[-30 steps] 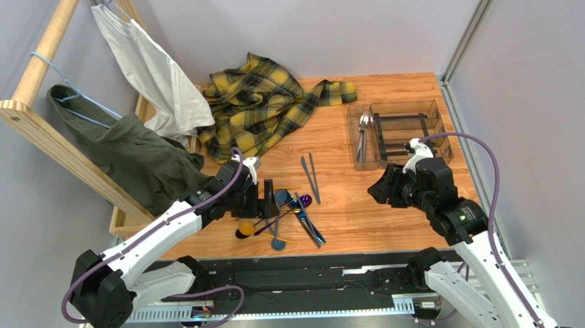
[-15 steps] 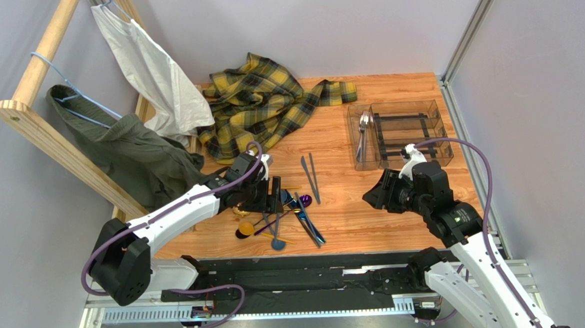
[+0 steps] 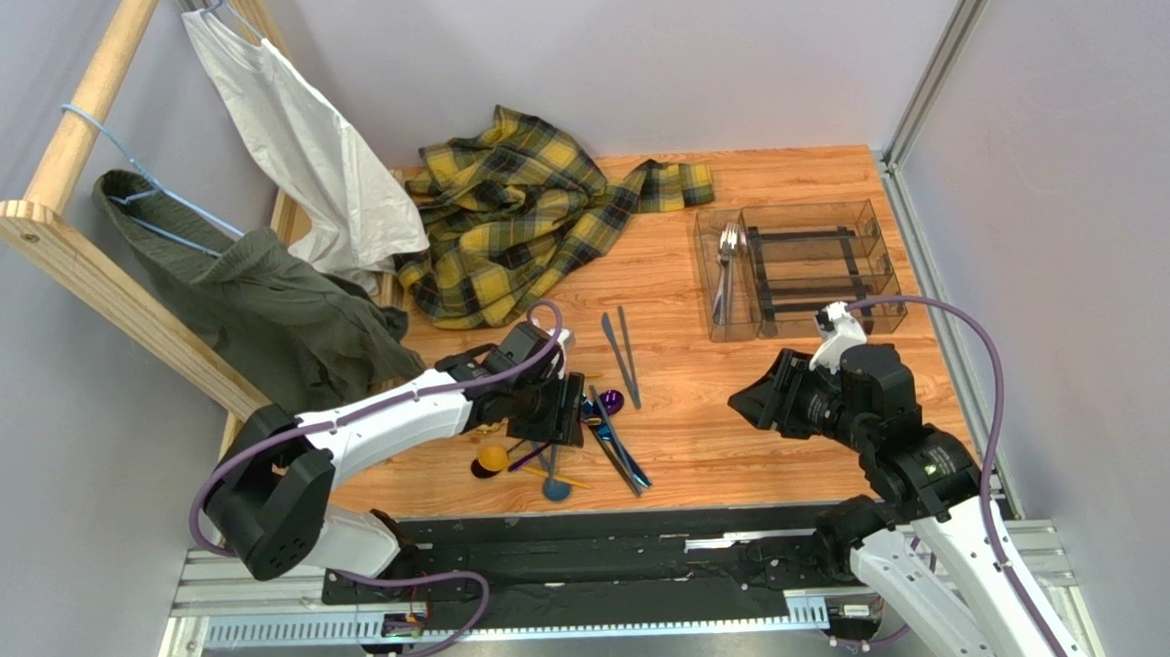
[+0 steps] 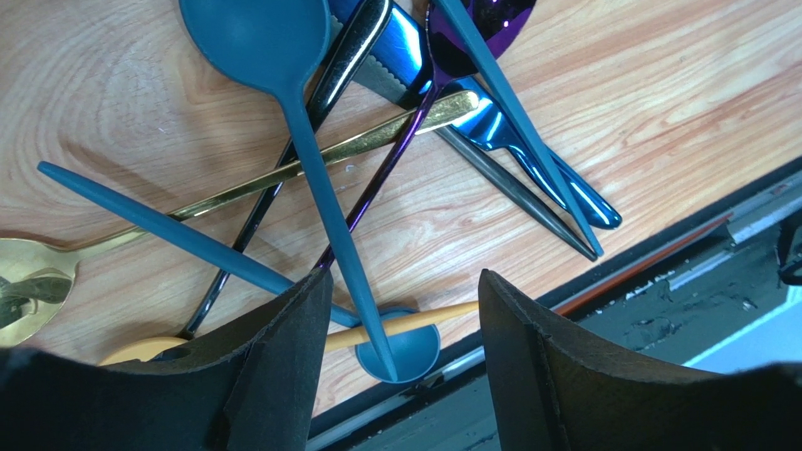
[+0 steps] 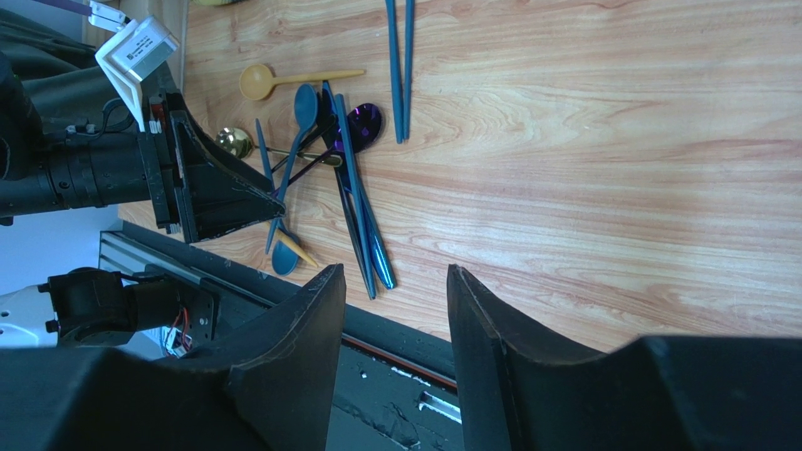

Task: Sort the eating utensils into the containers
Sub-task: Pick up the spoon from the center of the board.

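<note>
Several eating utensils lie crossed in a pile [image 3: 582, 434] near the table's front edge. My left gripper [image 4: 403, 282] stands open low over the pile. The handle of a teal spoon [image 4: 311, 160] runs between its fingers and touches neither. Around it lie a gold spoon [image 4: 282, 174], a purple spoon [image 4: 471, 28], an iridescent blue knife [image 4: 527, 155] and a second teal spoon bowl [image 4: 419, 355]. Two teal sticks [image 3: 621, 357] lie apart from the pile. The clear tray of containers [image 3: 889, 260] holds a silver fork [image 3: 727, 269]. My right gripper [image 5: 395, 272] hangs open and empty, to the right of the pile.
A yellow plaid shirt [image 3: 517, 212] lies at the back of the table. A green garment [image 3: 267, 308] and a white cloth [image 3: 304, 148] hang on the wooden rack [image 3: 83, 250] at left. A black rail [image 3: 602, 531] runs along the front edge.
My left gripper has slid right over the pile and its jaws have narrowed. The right gripper has drifted slightly towards the table's front edge.
</note>
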Action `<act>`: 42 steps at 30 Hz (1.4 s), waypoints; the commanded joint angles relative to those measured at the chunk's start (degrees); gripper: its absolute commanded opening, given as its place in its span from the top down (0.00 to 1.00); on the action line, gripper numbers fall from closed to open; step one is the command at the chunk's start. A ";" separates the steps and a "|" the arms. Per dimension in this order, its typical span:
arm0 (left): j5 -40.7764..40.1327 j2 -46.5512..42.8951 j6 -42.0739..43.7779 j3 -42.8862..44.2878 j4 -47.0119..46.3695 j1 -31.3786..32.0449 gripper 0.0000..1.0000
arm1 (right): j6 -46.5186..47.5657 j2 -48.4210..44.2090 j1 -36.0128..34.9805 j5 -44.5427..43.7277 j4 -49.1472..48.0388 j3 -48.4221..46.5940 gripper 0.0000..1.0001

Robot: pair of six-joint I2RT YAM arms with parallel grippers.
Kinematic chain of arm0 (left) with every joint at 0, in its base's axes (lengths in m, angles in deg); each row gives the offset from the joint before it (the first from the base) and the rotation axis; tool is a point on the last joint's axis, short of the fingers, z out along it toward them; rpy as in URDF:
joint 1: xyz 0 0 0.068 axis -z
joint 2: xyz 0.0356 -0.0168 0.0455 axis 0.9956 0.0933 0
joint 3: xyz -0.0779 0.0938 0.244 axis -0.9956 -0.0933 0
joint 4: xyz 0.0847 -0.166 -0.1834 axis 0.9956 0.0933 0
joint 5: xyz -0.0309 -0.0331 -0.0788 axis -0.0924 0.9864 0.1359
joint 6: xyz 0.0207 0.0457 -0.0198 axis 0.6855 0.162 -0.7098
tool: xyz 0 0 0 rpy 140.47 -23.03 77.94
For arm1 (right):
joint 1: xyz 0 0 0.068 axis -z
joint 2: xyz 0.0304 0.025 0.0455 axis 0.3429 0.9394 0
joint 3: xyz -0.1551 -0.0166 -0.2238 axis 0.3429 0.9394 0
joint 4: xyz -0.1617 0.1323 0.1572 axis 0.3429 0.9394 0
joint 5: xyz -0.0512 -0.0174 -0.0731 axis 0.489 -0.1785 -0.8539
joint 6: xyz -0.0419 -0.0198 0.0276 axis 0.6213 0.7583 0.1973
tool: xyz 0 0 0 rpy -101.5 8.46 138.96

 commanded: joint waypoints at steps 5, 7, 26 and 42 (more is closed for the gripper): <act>-4.87 0.39 -1.18 0.36 0.65 1.19 0.33 | -1.33 -2.02 -0.23 0.39 -0.29 0.45 0.53; -5.39 0.92 -1.01 0.45 0.83 1.54 0.37 | -1.24 -2.19 -0.23 0.03 -0.29 0.63 0.53; -10.76 3.91 -1.18 2.38 3.38 4.18 0.65 | -1.77 -2.28 -0.23 -0.14 -0.46 1.51 0.53; -14.18 5.49 -0.65 5.28 5.93 4.80 1.00 | -3.44 -2.72 -0.23 2.31 -1.07 1.51 0.53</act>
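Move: The blue spoon pointing outward lies under the left hand, its middle some 3 cm ahead and 3 cm below, neither left nor right. At that depth too, the purple spoon crosses it with its middle about 3 cm ahead and 1 cm right; the gold spoon's middle is 4 cm ahead and 2 cm left, and a blue chopstick's 2 cm ahead and 8 cm right. From the idle right hand, the blue spoon is roughly 23 cm left, 2 cm ahead and 14 cm below. Down and slightly left, about 2 cm lower in all, the left hand settles onto the handle half of the blue spoon while its wrist tilts some 10 degrees, so the fingers point more steeply down. The fingers narrow gradually, then shut on the handle near where the purple spoon's handle crosses, the hand easing about half a centimetre forward as they close. ##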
